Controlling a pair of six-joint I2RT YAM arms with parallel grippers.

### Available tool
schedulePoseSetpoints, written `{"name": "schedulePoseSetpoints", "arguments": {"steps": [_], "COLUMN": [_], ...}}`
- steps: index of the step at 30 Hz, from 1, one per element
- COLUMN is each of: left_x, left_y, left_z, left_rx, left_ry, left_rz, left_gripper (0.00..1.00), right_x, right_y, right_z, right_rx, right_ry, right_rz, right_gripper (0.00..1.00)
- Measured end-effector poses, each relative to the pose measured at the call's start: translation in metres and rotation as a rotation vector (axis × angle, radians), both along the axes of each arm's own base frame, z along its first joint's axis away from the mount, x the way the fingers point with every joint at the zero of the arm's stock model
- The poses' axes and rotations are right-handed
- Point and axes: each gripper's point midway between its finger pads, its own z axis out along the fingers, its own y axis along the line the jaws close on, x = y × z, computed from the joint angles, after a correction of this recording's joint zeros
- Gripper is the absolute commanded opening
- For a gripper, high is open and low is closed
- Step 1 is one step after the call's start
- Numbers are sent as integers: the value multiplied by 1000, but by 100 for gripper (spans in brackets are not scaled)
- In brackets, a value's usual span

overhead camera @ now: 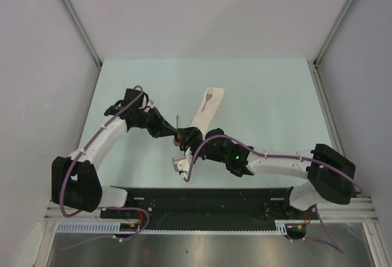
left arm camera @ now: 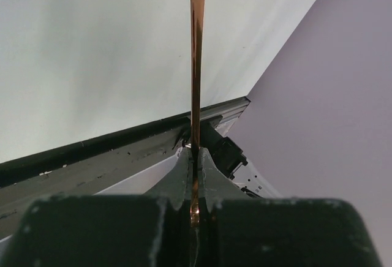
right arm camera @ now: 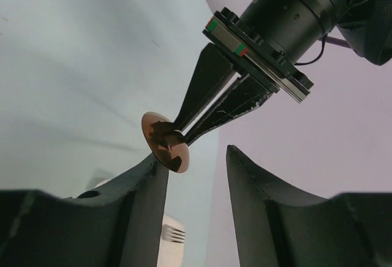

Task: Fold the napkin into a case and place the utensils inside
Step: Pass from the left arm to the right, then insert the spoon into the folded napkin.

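The napkin lies folded into a narrow case [overhead camera: 207, 111] at the table's middle, and the fork [overhead camera: 209, 95] lies on its far end with the tines out. Both show small in the right wrist view: the case [right arm camera: 171, 245] and the fork's tines [right arm camera: 174, 235]. My left gripper [overhead camera: 169, 131] is shut on the spoon [left arm camera: 196, 65], whose slim handle runs out between the fingers [left arm camera: 177, 169]. Its copper bowl [right arm camera: 165, 141] hangs at the tip of my right gripper's left finger [right arm camera: 147, 187]. The right gripper [right arm camera: 193, 152] stands open with nothing between its fingers, close beside the left one [overhead camera: 187, 138].
The pale green table [overhead camera: 269, 108] is walled by grey panels on three sides. A black rail [overhead camera: 202, 196] with the arm bases runs along the near edge. The two wrists crowd together just in front of the case's near end.
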Motion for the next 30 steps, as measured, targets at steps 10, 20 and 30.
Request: {"name": "schedulePoseSetpoints", "arguments": {"steps": [10,20,30], "left_x": [-5,21,89], "left_y": [-4,-3,32], "left_z": [4,19,51], "left_rx": [-6,5,211], "left_ry": [28,-99,-443], "left_rz": [-9,-22,52], "left_gripper": [5,43,42], "right_x": [-8,20,133], "right_y": [8,-6,-91], "right_z": [4,6,25], "right_rx": [-60,6,252], "right_ry": [-5,153,532], "right_rz": [53,-23,-365], "right_gripper": [0,0,0]}}
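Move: The spoon's bowl sits only a couple of centimetres to the left of the right hand's open fingertips and about 1 cm below and behind them. The left fingers already pinch the spoon beside the bowl, which lies roughly 2 cm below them, 1 cm back and 1 cm right. From the right hand, the napkin lies about 15 cm ahead, 10 cm right and 13 cm down; the fork on it, some 20 cm ahead, 10 cm right. The spoon changes hands: the right fingers ease about a centimetre back and left, then shut on its bowl end. The left fingers open and withdraw some 9 cm forward, rising 5 cm and veering a little left, their tips lifting. Keeping its pinch, the right hand speeds forward and right towards the napkin, about 16 cm, turning clockwise and tipping its fingers down some 30 degrees. ##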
